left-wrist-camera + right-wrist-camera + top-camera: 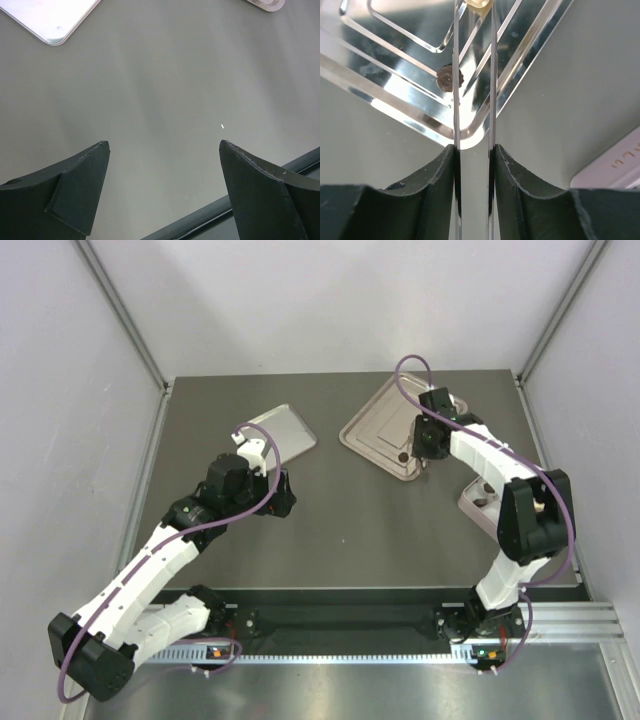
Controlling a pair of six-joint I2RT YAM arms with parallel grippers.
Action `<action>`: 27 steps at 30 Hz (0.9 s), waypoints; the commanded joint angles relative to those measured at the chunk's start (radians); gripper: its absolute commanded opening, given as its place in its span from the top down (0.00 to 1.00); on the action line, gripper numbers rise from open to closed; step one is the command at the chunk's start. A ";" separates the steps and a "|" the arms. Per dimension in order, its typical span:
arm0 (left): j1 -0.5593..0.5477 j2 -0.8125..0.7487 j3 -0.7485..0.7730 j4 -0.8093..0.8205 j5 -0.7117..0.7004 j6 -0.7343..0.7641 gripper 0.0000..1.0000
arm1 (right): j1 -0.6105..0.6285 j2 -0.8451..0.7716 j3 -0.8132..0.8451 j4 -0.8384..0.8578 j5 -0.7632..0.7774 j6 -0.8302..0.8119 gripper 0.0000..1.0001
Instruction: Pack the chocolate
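One dark brown chocolate (pixel 450 78) lies near the corner of the silver tray (pixel 395 95), beneath the left blade of a pair of thin metal tongs (pixel 492 75). A cream piece (pixel 479 3) shows at the top edge, at the tongs' tips. My right gripper (pixel 474 147) is shut on the tongs, its fingers pressing both blades, which stand a narrow gap apart. From above, that gripper (pixel 425 455) hangs over the tray's near corner beside the dark piece (pixel 403 454). My left gripper (pixel 165 145) is open over bare table, holding nothing.
A second silver tray (pixel 282 430) lies behind the left gripper (pixel 280 495); its corner (pixel 50 20) shows in the left wrist view. A pink box (pixel 478 502) sits partly under the right arm, its edge (pixel 615 165) close by. A dark rail (pixel 225 212) runs along the table's near edge.
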 commanded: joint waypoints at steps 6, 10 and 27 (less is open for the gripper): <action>-0.004 -0.016 0.019 0.024 0.000 0.006 0.04 | -0.009 -0.210 0.023 -0.095 -0.026 -0.002 0.69; -0.004 -0.021 0.018 0.024 0.011 0.006 0.04 | -0.035 -0.295 -0.007 -0.188 -0.024 0.011 0.69; -0.004 -0.065 0.012 0.044 0.086 0.000 0.04 | -0.211 -0.794 -0.224 -0.610 0.011 0.033 0.69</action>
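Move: The right hand holds the metal tongs, their tips reaching out ahead. The chocolate box they go to has its middle some 20 cm to this hand's right, about 9 cm back and 8 cm below. The last dark chocolate on the tray lies roughly 4 cm ahead and 4 cm left of the hand, 9 cm lower; the tray's middle is 11 cm ahead and 5 cm left, as low. From the left hand, the box is about 52 cm right, 7 cm ahead and 17 cm below. Keeping its pinch on the tongs, the right hand first lifts away from the tray, then sweeps back and to the right, bringing the tong tips towards the chocolate box. It travels about 18 cm back, with some 10 cm each up and right, most of the rise coming first; the wrist turns about 10 degrees clockwise and the fingers keep their gap. ##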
